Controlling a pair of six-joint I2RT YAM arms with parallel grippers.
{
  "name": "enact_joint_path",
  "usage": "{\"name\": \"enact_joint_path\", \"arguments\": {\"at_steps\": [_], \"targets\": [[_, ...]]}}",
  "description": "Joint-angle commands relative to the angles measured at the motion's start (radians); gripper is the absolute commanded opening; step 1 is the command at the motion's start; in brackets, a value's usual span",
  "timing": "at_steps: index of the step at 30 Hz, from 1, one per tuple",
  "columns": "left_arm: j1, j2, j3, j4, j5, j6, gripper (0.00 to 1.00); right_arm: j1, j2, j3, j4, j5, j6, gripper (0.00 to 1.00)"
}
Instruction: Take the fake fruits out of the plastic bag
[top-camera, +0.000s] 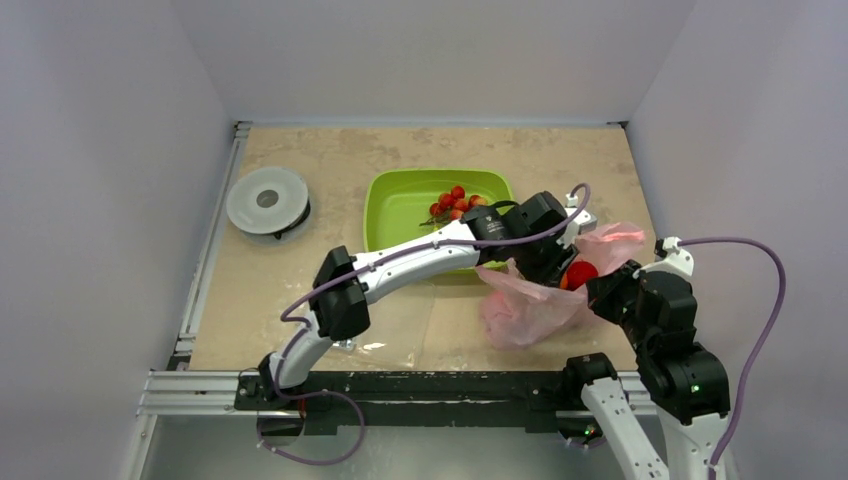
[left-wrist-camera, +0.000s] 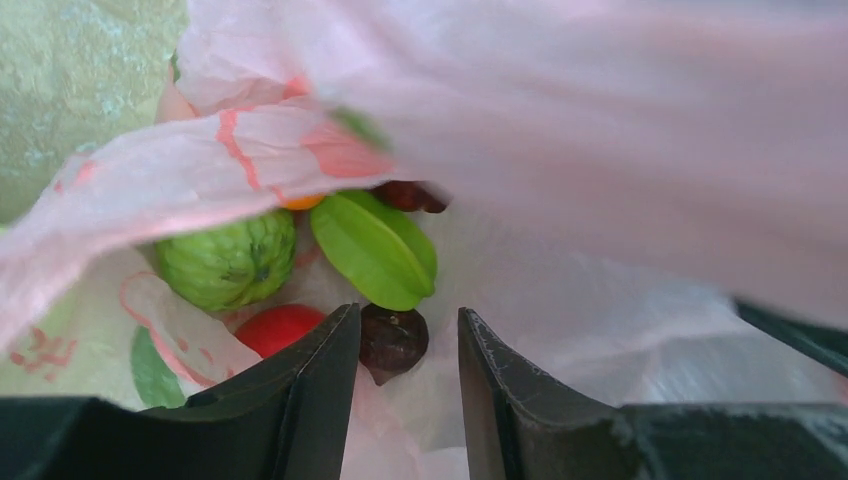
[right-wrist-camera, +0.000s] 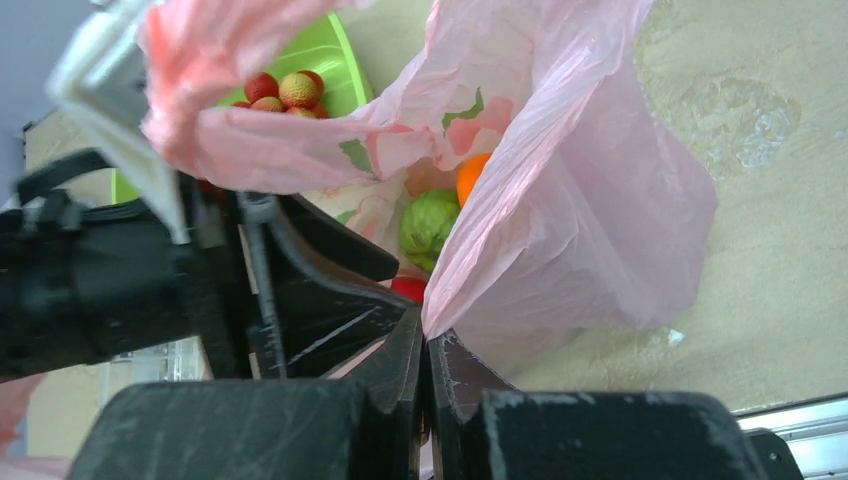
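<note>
The pink plastic bag (top-camera: 530, 305) lies at the right of the table with its mouth held up. My left gripper (left-wrist-camera: 408, 312) reaches inside it, open, jaws partly narrowed. A dark maroon fruit (left-wrist-camera: 392, 340) sits between the tips, against the left finger (left-wrist-camera: 320, 380) and apart from the right one. Beside it lie a red fruit (left-wrist-camera: 277, 327), a bumpy green fruit (left-wrist-camera: 228, 258) and a smooth green piece (left-wrist-camera: 375, 248). An orange fruit (right-wrist-camera: 470, 175) shows deeper in. My right gripper (right-wrist-camera: 427, 335) is shut on the plastic bag's (right-wrist-camera: 590, 200) edge.
A green tray (top-camera: 395, 215) stands just behind the bag, with a cluster of small red berries (top-camera: 452, 203) in it. A grey round spool (top-camera: 267, 200) sits at the far left. Walls close the table on three sides.
</note>
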Motion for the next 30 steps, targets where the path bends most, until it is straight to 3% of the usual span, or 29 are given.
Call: {"name": "enact_joint_path", "arguments": {"at_steps": [1, 5, 12, 19, 30], "targets": [[-0.034, 0.038, 0.037, 0.03, -0.104, -0.083, 0.4, 0.0, 0.002, 0.022, 0.029, -0.001, -0.015, 0.0], [-0.066, 0.082, 0.057, 0.01, -0.213, -0.091, 0.42, 0.0, 0.0, 0.022, 0.022, 0.004, -0.015, 0.0], [-0.072, 0.129, 0.028, 0.002, -0.239, -0.102, 0.45, 0.0, 0.002, 0.025, 0.013, 0.008, -0.013, 0.0], [-0.076, 0.184, 0.038, 0.003, -0.222, -0.121, 0.66, -0.001, 0.009, 0.022, 0.024, 0.002, -0.011, 0.0], [-0.097, 0.273, 0.034, -0.001, -0.235, -0.159, 0.76, -0.001, 0.007, 0.02, 0.015, 0.005, -0.011, 0.0]]}}
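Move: The dark purple fruit in the pink bag lies about 5 cm to the left gripper's right, roughly level fore and aft and some 14 cm below it. The starfruit is about 2 cm farther out than the gripper and 9 cm right, the lumpy green fruit some 6 cm ahead and 7 cm right, both about 13 cm down. From the right gripper, the dark purple fruit is roughly 3 cm ahead, 3 cm left and 19 cm below. Lower the left gripper about 14 cm through the mouth of the pink bag, down towards the dark purple fruit, easing barely a centimetre right and back. Tip the fingers some 15 degrees steeper on the way and spread them from under half open to about three quarters. Keep the right gripper shut and still on the bag's rim, holding it up. ##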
